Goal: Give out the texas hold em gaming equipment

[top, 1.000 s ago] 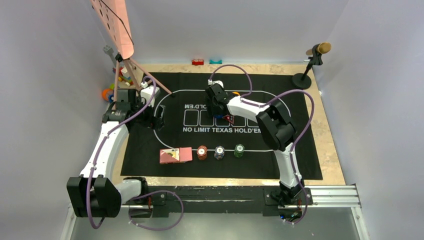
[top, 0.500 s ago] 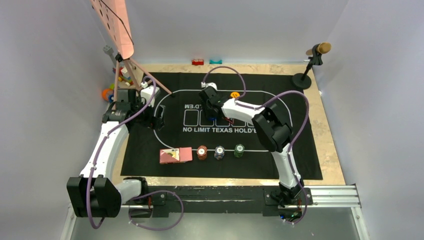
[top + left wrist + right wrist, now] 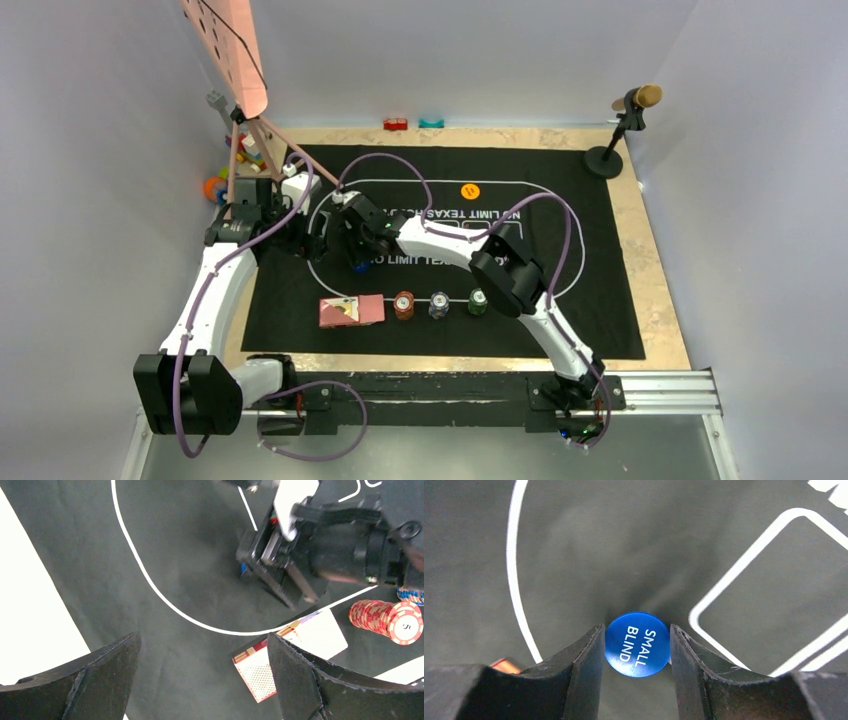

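Observation:
My right gripper (image 3: pixel 636 628) is shut on a blue button disc (image 3: pixel 637 644) printed "SMALL BLIND", held by its edges just above the mat. In the top view the right gripper (image 3: pixel 357 260) hangs over the left end of the white oval. My left gripper (image 3: pixel 318 240) stands open right beside it with nothing between its fingers (image 3: pixel 107 675). The playing cards (image 3: pixel 351 311) lie by the mat's near edge, with the red chips (image 3: pixel 403 304), blue-grey chips (image 3: pixel 438 304) and green chips (image 3: pixel 478 300) in a row to their right. An orange button disc (image 3: pixel 470 190) lies at the far side.
The black mat (image 3: pixel 600 300) covers most of the table. A small microphone stand (image 3: pixel 608 150) is at the back right. A pink tripod board (image 3: pixel 235 60) and toy blocks (image 3: pixel 232 175) are at the back left. Two small blocks (image 3: pixel 396 124) sit at the far edge.
The right arm has swung left across the mat from its middle to the left end of the oval, carrying the blue disc, and now uncovers the orange disc. The left arm has not moved.

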You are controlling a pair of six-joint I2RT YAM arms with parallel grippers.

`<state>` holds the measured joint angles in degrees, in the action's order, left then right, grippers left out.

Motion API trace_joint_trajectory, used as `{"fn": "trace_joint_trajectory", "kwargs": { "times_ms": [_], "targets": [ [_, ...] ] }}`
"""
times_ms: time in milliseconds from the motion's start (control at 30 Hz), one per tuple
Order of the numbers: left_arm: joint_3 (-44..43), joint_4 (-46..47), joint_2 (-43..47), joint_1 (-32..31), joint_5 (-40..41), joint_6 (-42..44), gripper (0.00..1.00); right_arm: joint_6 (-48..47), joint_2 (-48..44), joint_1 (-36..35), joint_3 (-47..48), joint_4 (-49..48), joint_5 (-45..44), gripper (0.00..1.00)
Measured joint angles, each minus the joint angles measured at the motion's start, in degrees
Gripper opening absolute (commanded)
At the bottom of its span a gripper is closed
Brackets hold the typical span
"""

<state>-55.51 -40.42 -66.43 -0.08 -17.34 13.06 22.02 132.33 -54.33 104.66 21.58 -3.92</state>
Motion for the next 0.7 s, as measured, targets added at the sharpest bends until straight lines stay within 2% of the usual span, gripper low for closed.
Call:
{"fn": "trace_joint_trajectory", "kwargs": {
  "times_ms": [133,167,267,300,500,700],
  "targets": [
    [0.0,0.0,-0.2,0.0,0.0,0.0,1.0,0.0,2.3,-0.9,3.3,-0.6,5.3,0.37],
    [0.0,0.0,-0.3,0.0,0.0,0.0,1.0,0.0,2.5,-0.8,3.6,-1.0,6.3,0.42],
    [0.0,-0.1,-0.6,0.0,0.0,0.1,1.0,0.0,2.6,-0.4,4.0,-1.5,8.0,0.68],
    [0.0,-0.2,-0.7,0.0,0.0,0.1,1.0,0.0,2.6,-0.3,3.8,-1.9,8.1,0.72],
    [0.0,-0.8,-1.6,0.0,-0.8,0.6,1.0,0.0,-4.1,2.2,-6.3,-5.5,9.0,0.77],
    [0.0,-1.3,-3.7,0.0,-4.2,1.6,1.0,0.0,-18.1,11.0,-18.9,-7.9,7.0,0.77]
  ]
}}
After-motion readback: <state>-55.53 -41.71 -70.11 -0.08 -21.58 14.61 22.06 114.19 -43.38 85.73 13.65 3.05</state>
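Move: The right hand already pinches the small blind button just over the felt; the bare felt it is taken to lies about 3 cm to the left and 1 cm back, a centimetre or so lower. From this hand the card box is some 11 cm back and 2 cm left, the red chip stack about 10 cm back and 10 cm right, and the leftmost printed card slot roughly 7 cm ahead and 5 cm right. The button is about 2 cm back, 6 cm right and 12 cm below the left hand. Leftward about 3 cm and slightly back, the right hand finishes its low sweep with the small blind button still pinched, then opens its fingers and lets the button go. It turns back to the right about 12 cm, rising some 5 cm and going forward, away from the card box and towards over the printed card slots. The left hand, open, sinks slightly and drifts right. ##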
